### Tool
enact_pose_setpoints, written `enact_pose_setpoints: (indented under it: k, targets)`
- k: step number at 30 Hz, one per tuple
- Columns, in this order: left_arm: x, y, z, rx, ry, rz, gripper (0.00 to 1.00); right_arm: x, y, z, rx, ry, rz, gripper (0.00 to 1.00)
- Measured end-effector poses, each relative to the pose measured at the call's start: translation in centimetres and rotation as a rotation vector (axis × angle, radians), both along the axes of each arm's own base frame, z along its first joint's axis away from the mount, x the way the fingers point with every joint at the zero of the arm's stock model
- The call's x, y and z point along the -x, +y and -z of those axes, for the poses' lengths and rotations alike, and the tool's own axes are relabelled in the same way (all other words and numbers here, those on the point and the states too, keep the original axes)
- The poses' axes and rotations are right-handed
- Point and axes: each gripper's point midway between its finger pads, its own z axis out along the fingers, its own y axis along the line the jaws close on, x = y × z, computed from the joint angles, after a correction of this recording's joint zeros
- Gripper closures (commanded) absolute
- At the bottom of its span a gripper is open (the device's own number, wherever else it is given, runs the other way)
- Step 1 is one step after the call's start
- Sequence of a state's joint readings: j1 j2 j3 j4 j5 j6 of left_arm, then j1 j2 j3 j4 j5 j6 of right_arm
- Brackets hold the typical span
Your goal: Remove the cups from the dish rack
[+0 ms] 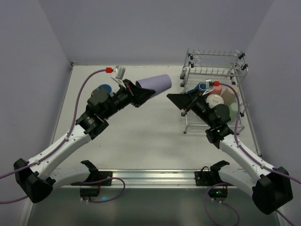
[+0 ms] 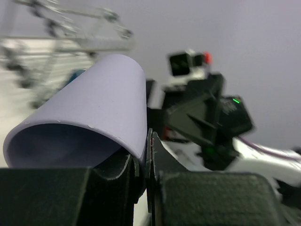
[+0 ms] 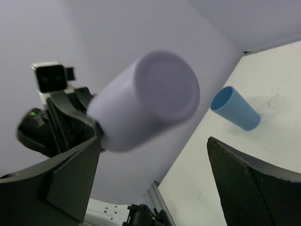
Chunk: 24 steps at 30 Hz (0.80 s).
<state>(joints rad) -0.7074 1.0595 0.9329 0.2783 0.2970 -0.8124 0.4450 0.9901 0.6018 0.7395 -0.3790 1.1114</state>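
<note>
My left gripper point(image 1: 139, 95) is shut on the rim of a tall lavender tumbler point(image 1: 156, 83) and holds it on its side above the table, base towards the rack. In the left wrist view the fingers point(image 2: 155, 155) pinch the tumbler's wall point(image 2: 99, 106). My right gripper point(image 1: 180, 100) is open and empty, just right of the tumbler's base point(image 3: 153, 94), apart from it. A light-blue tumbler point(image 3: 235, 108) stands on the table at the far left point(image 1: 104, 88). The dish rack point(image 1: 214, 70) at the back right holds a dark-blue mug point(image 1: 203, 87), a beige cup point(image 1: 214, 100) and a green cup point(image 1: 222, 112).
A white cup point(image 1: 231, 96) and an orange-red item point(image 1: 217, 87) also sit in the rack's lower tier. Grey walls close the table on the left, back and right. The right arm point(image 2: 207, 122) shows in the left wrist view, close behind the tumbler.
</note>
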Motion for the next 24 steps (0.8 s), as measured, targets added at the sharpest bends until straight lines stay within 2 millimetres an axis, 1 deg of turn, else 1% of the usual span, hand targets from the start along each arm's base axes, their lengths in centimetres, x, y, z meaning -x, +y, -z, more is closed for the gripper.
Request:
enact_pose_setpoints:
  k: [3, 5, 7, 8, 10, 12, 13, 14, 16, 18, 20, 22, 24]
  targets:
    - [-3.8, 2.5, -1.6, -0.147, -0.038, -0.213, 1.00, 0.2, -0.2, 2.1, 0.077, 0.033, 0.016, 0.01]
    - [-6.2, 4.6, -2.7, -0.249, -0.045, -0.337, 1.00, 0.6, -0.6, 3.1, 0.134, 0.047, 0.031, 0.01]
    - [-8.4, 6.9, -3.1, -0.348, -0.029, -0.443, 1.00, 1.2, -1.2, 3.6, 0.183, 0.041, 0.049, 0.01]
    - [-9.6, 8.5, -2.9, -0.402, -0.013, -0.499, 1.00, 1.5, -1.4, 3.8, 0.200, 0.037, 0.055, 0.01]
    - [-12.0, 12.4, -1.4, -0.524, 0.047, -0.618, 1.00, 2.1, -1.9, 4.2, 0.247, 0.027, 0.070, 0.01]
    - [-13.6, 16.6, 1.2, -0.649, 0.136, -0.721, 1.00, 2.5, -2.3, 5.0, 0.293, 0.026, 0.075, 0.01]
    - [-14.2, 18.5, 2.8, -0.712, 0.189, -0.758, 1.00, 2.7, -2.4, 5.5, 0.316, 0.029, 0.075, 0.01]
    - [-14.5, 19.9, 4.1, -0.758, 0.234, -0.780, 1.00, 2.8, -2.5, 6.0, 0.339, 0.036, 0.075, 0.01]
    - [-14.8, 22.5, 7.4, -0.864, 0.343, -0.802, 1.00, 3.0, -2.7, 6.8, 0.376, 0.045, 0.075, 0.01]
    - [-14.8, 23.7, 10.0, -0.947, 0.428, -0.794, 1.00, 3.3, -2.9, 7.5, 0.407, 0.051, 0.074, 0.01]
    - [-14.6, 24.1, 11.6, -1.002, 0.485, -0.773, 1.00, 3.5, -3.1, 7.8, 0.427, 0.047, 0.075, 0.01]
    - [-14.7, 24.1, 11.9, -1.024, 0.508, -0.763, 1.00, 3.7, -3.2, 8.0, 0.440, 0.045, 0.074, 0.01]
    - [-15.2, 24.1, 11.4, -1.031, 0.512, -0.764, 1.00, 3.7, -3.2, 8.3, 0.449, 0.044, 0.073, 0.01]
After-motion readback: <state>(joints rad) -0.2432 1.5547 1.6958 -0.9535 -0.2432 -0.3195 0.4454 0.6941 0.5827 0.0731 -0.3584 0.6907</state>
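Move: Ahead and to the left of the left hand, about 25 cm forward, 25 cm left and 32 cm down, stands the blue cup on the table. That hand already holds the purple cup by its rim, the cup's middle about 7 cm right of it and 3 cm ahead. From the right hand the blue cup is some 45 cm left, 22 cm ahead and 30 cm lower; the blue mug in the rack is roughly 20 cm right, 23 cm ahead and 25 cm lower. Carrying the purple cup away from the rack, the left hand sweeps about 24 cm left and 15 cm forward towards the blue cup, rising slightly before sinking to end over 10 cm lower; its wrist swings round until the fingers slant forward and down, grip kept. The open right hand sinks about 8 cm, drawing slightly back and right, its fingers dipping to level. ##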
